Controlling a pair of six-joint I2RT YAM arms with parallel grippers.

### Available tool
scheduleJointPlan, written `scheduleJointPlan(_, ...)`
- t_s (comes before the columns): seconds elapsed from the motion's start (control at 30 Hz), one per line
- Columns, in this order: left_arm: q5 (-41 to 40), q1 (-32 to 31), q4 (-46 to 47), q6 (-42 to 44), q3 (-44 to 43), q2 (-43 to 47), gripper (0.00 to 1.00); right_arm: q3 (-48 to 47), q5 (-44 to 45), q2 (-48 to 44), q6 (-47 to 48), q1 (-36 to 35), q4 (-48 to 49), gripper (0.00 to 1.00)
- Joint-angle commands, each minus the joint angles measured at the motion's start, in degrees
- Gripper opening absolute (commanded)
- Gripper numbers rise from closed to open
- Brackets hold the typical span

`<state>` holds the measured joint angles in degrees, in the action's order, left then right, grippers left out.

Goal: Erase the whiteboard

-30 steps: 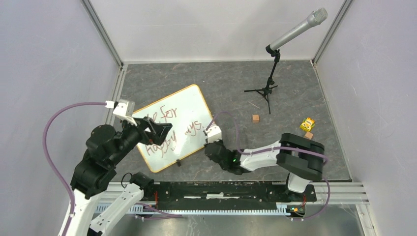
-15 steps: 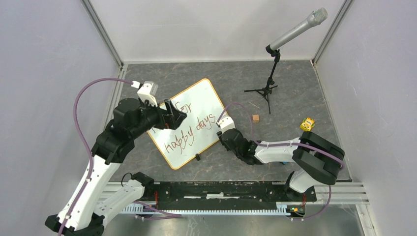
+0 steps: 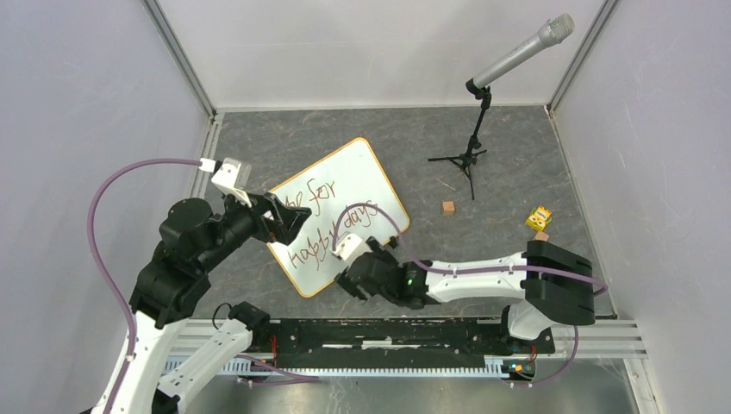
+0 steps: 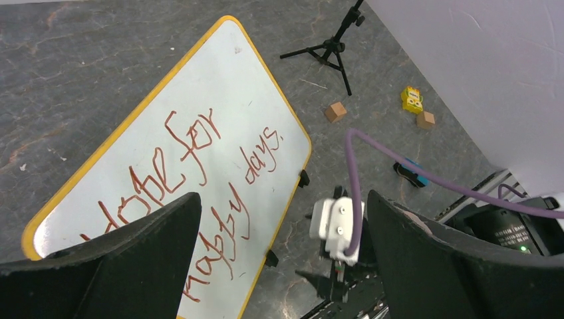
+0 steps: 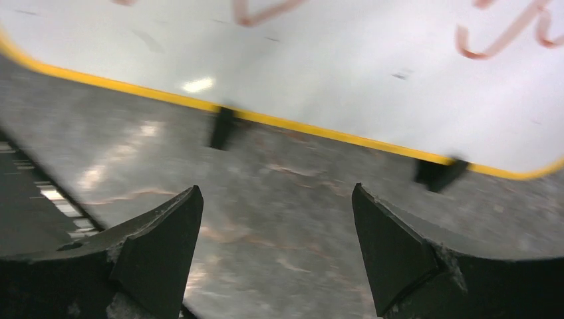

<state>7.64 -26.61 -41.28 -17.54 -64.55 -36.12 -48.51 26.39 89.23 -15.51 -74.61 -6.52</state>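
Observation:
The whiteboard (image 3: 345,194) lies tilted on the grey floor, with a yellow frame, red-brown handwriting and black clips on its near-right edge. My left gripper (image 3: 291,222) hovers above the board's left part, its jaws wide open with nothing between them. In the left wrist view the left gripper (image 4: 284,195) frames the writing on the whiteboard (image 4: 219,126). My right gripper (image 3: 349,280) sits low by the board's near-right edge, open and empty. In the right wrist view the right gripper (image 5: 276,188) is over bare floor, just short of the whiteboard (image 5: 372,80) and its clips.
A microphone on a small tripod (image 3: 470,159) stands at the back right. A wooden block (image 3: 447,208), a yellow toy (image 3: 539,217) and a brown block (image 3: 540,236) lie to the right. A small blue and black object (image 4: 409,174) lies near the right arm. Walls enclose three sides.
The whiteboard has shifted back and to the right. My right gripper has opened and turned by the board's near edge. My left arm reached out, then drew back.

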Motion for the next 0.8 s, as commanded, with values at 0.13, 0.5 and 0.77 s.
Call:
scheduleJointPlan(0.13,-0.20,-0.12,-2.92,4.93,0.89,4.43,1.00,-1.49,-2.03,5.30,-9.24,-5.24,13.54,0.86)
scheduleJointPlan(0.5,3.97,-0.18,-3.90,2.53,0.83,9.72,1.00,0.35,3.38,10.05,-11.60,-5.37,21.49,0.70)
scheduleJointPlan(0.77,3.76,-0.11,-4.25,2.30,-0.39,10.69,1.00,3.79,6.07,10.54,-11.56,-5.37,27.73,0.56)
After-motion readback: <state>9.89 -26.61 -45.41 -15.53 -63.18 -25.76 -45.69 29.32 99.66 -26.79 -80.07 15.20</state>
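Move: From the right hand, the whiteboard's left black clip is about 5 cm to the left, 1 cm back and 4 cm below. The right black clip is roughly 5 cm to the right and 6 cm ahead. The whiteboard's middle lies some 12 cm ahead and 8 cm left, about 5 cm lower. From the raised left hand, the left clip is about 5 cm back, 7 cm right and 31 cm down. Bring the right gripper about 6 cm left along the whiteboard's near edge, dipping back first and then easing slightly forward. Lower it some 3 cm to the left black clip and roll its left side up about 15 degrees. Narrow the wide-open fingers to a little over half, on either side of the clip, without shutting them. Draw the open, empty left hand back about 4.5 cm. ##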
